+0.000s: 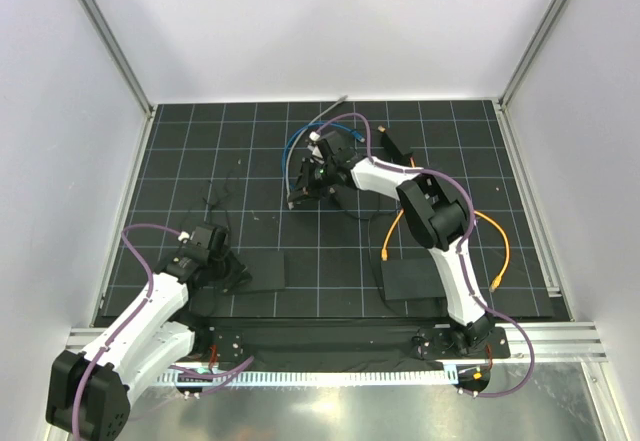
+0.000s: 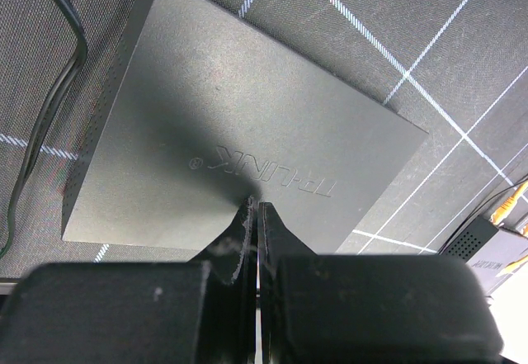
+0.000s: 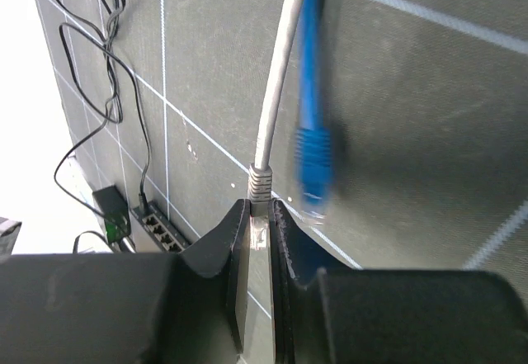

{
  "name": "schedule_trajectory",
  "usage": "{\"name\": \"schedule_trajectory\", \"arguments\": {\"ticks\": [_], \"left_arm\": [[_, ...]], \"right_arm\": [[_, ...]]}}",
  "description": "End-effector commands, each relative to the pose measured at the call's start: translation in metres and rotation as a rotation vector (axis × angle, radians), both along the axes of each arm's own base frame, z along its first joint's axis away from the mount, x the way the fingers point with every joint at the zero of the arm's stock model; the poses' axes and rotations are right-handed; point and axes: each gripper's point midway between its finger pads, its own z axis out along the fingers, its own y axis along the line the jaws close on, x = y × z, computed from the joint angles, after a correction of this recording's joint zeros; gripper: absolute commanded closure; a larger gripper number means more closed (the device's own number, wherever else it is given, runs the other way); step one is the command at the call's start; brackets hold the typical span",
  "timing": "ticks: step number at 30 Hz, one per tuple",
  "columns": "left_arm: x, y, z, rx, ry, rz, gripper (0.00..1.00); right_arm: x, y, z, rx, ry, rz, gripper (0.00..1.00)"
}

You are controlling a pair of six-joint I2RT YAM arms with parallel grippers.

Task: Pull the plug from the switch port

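My right gripper [image 3: 260, 215] is shut on the clear plug of a grey cable [image 3: 276, 92] and holds it above the mat, free of any socket. In the top view it [image 1: 302, 191] hangs over the middle of the mat. The black switch [image 3: 157, 225] shows a row of ports that look empty. My left gripper [image 2: 254, 205] is shut, with its tips resting on the switch's flat top [image 2: 247, 125] at the front left [image 1: 258, 271]. The orange cable [image 1: 395, 223] lies to the right, and one end [image 1: 385, 254] rests on the mat, apart from this switch.
A blue cable's plug [image 3: 312, 162] hangs blurred beside the grey one. Thin black wires [image 3: 107, 42] loop across the mat towards a small block with a green light [image 3: 111, 215]. Another flat black box [image 1: 410, 281] sits front right. A small black block [image 1: 398, 145] lies at the back.
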Motion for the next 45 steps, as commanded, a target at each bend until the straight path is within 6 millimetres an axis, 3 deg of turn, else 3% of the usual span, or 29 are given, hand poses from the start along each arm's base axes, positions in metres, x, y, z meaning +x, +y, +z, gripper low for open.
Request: {"name": "schedule_trajectory", "arguments": {"ticks": [1,5,11,15,18,20,23,24,28,29,30,31,32,33,35,36,37,41,45], "left_arm": [[-0.002,0.002,-0.002,0.020,0.010,-0.011,1.00],[-0.002,0.001,-0.001,0.012,0.008,-0.013,1.00],[-0.002,0.000,0.002,0.005,0.001,-0.017,1.00],[-0.003,0.001,0.008,0.012,-0.012,-0.030,1.00],[0.005,0.000,0.026,-0.006,-0.089,-0.023,0.98],[0.011,0.001,0.049,-0.017,-0.160,-0.020,0.91],[0.011,0.011,0.067,0.039,-0.180,-0.013,0.83],[0.014,0.013,0.081,0.052,-0.209,-0.026,0.80],[0.014,0.021,0.100,0.111,-0.219,-0.051,0.71],[0.013,0.022,0.101,0.120,-0.216,-0.056,0.70],[0.013,0.023,0.104,0.123,-0.223,-0.058,0.69],[0.014,0.023,0.107,0.127,-0.230,-0.060,0.67],[0.015,0.024,0.109,0.127,-0.237,-0.058,0.64],[0.015,0.024,0.110,0.131,-0.238,-0.056,0.63],[0.015,0.028,0.111,0.149,-0.239,-0.044,0.61],[0.016,0.029,0.111,0.155,-0.235,-0.040,0.61],[0.016,0.030,0.112,0.155,-0.231,-0.036,0.61],[0.009,0.032,0.100,0.153,-0.174,0.006,0.70],[-0.002,0.051,0.077,0.201,-0.106,0.140,0.64]], "right_arm": [[-0.007,0.004,0.006,0.039,0.024,0.070,0.99],[-0.006,0.016,0.005,0.092,0.044,0.070,0.99],[0.014,0.025,0.010,0.059,-0.009,0.059,0.99],[0.019,0.017,0.004,-0.025,-0.025,0.050,0.98],[0.020,0.009,0.005,-0.073,-0.047,0.044,0.88],[0.022,0.003,0.008,-0.108,-0.077,0.048,0.80],[0.023,-0.006,0.011,-0.152,-0.112,0.050,0.70],[0.022,-0.009,0.011,-0.166,-0.109,0.052,0.69],[0.020,-0.018,0.027,-0.205,-0.150,0.048,0.60],[0.015,-0.021,0.026,-0.220,-0.154,0.054,0.55],[0.014,-0.024,0.044,-0.220,-0.194,0.045,0.54],[0.008,-0.023,0.049,-0.227,-0.208,0.056,0.52],[0.000,-0.028,0.047,-0.247,-0.206,0.064,0.48],[-0.005,-0.030,0.062,-0.245,-0.236,0.068,0.45],[-0.019,-0.035,0.062,-0.271,-0.246,0.078,0.41],[-0.023,-0.037,0.074,-0.264,-0.264,0.074,0.40],[-0.035,-0.038,0.070,-0.267,-0.254,0.093,0.39],[-0.064,-0.032,0.074,-0.225,-0.252,0.133,0.39],[-0.089,-0.006,0.075,-0.146,-0.270,0.204,0.39]]}}
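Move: The gray plug is in the right hand's fingers. The bare table where it is to lie is about 1 cm ahead, 1 cm left and 3 cm below. The blue plug lies about 3 cm ahead, 2 cm right and 3 cm below, and the switch some 18 cm back, 10 cm left and 2 cm lower. From the left hand, the switch's middle is about 2 cm ahead, 1 cm left and just below, the gray plug some 20 cm ahead, 10 cm right, about level. The gray plug, still pinched, is eased down about 1.5 cm with a small forward and leftward shift onto the table beside the blue plug. The right fingers then open wide and the hand withdraws back and up about 8 cm each, drifting right. The left fingertips come off the switch's top, rising some 10 cm as they open, the wrist tipping up, then drift left. ##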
